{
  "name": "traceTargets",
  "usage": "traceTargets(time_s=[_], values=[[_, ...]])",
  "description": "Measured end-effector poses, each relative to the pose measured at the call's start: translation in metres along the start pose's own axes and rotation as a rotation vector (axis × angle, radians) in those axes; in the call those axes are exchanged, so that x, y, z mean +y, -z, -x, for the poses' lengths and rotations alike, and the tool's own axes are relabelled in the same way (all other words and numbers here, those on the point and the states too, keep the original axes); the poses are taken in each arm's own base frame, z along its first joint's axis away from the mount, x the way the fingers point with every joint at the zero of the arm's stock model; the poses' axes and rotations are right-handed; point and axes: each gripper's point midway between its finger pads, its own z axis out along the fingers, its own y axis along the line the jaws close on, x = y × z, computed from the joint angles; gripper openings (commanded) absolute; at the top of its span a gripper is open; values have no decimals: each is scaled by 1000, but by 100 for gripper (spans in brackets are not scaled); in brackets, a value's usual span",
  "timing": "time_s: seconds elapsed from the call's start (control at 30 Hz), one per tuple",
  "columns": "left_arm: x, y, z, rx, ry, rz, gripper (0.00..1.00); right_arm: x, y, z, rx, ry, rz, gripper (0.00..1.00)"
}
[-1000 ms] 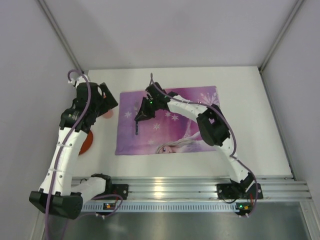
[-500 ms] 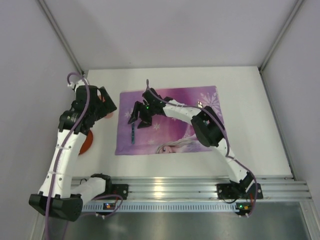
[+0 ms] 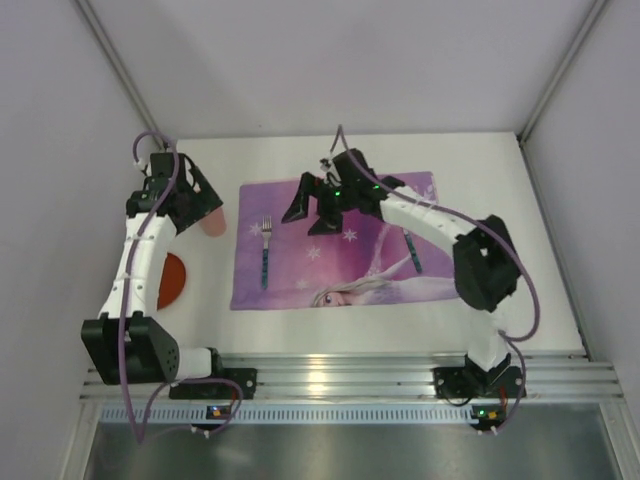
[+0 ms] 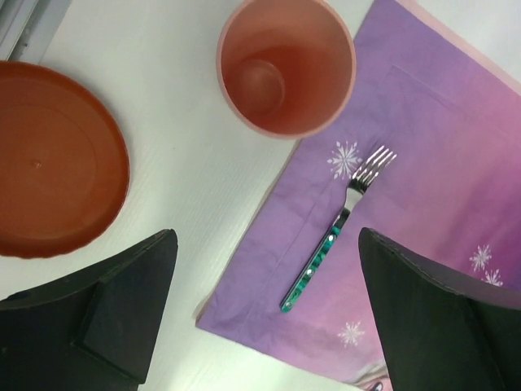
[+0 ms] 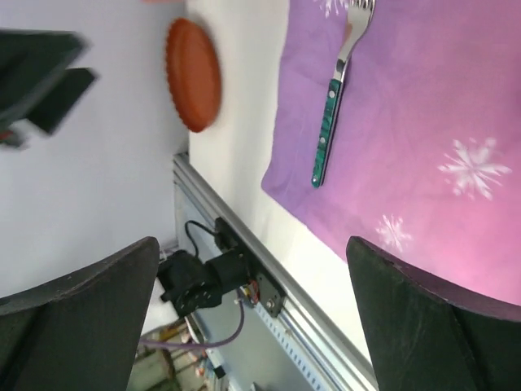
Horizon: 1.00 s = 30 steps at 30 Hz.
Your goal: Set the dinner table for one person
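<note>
A teal-handled fork (image 3: 265, 251) lies flat on the left part of the purple snowflake placemat (image 3: 340, 270), which rests on the white dinner table (image 3: 500, 180). My right gripper (image 3: 310, 217) hovers over the placemat's back edge, open and empty; in the right wrist view the fork (image 5: 336, 99) lies well ahead of its spread fingers (image 5: 98, 309). My left gripper (image 3: 207, 200) hangs open above a pink cup (image 3: 214, 224) just left of the placemat. The left wrist view shows the cup (image 4: 285, 65) upright and empty, with the fork (image 4: 338, 230) between the open fingers.
An orange-red plate (image 3: 173, 281) lies on the table left of the placemat, near the left wall; it also shows in the left wrist view (image 4: 57, 159). A second dark utensil (image 3: 412, 250) lies on the placemat's right part. The aluminium rail (image 3: 400, 375) runs along the near edge.
My right gripper opened and let go of the fork, which now lies on the placemat, then drew back and to the right. The left arm moved toward the back of the table.
</note>
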Motion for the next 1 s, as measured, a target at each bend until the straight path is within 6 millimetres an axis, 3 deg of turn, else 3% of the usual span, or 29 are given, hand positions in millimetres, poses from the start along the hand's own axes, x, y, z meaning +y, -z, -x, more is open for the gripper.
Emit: traceTargets(time_s=[0.1,0.17,0.27,0.37,0.43,0.57,0.63,0.77,0.8,0.9,1.0], values=[[1,-18,4,17,24,1,98,10,74,26,-127,41,49,98],[5,-31,9,20,47,6,98,1,120,46,-224,48,46,98],[7,-48,16,14,68,2,97,-35,175,74,-350,35,-15,98],[5,-67,19,11,75,1,95,-93,209,93,-417,-32,-118,98],[3,-81,17,18,74,-4,93,-134,224,93,-424,-106,-186,97],[-1,-109,13,37,71,-5,88,-190,243,92,-420,-222,-276,96],[0,-122,9,48,69,3,80,-200,243,89,-405,-242,-293,96],[5,-143,0,76,55,37,44,-206,236,83,-367,-251,-303,96],[6,-147,-1,82,53,44,27,-206,236,82,-365,-251,-304,96],[3,-157,1,93,47,43,0,-209,235,79,-355,-248,-309,95],[-9,-159,13,86,55,13,0,-217,233,72,-340,-262,-320,95]])
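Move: The cup stands about 8 cm ahead of the open left hand, in line with it sideways, its middle some 15 cm below. From that hand the plate is roughly 6 cm back and 16 cm left, the fork 2 cm ahead and 14 cm right, both some 20 cm down. From the empty right hand the cup is about 5 cm ahead, 22 cm left; the fork 2 cm back, 8 cm left; the spoon 1 cm ahead, 30 cm right. The left hand reaches about 11 cm forward and down, pinching the cup's left wall; the right sweeps 32 cm rightward. ##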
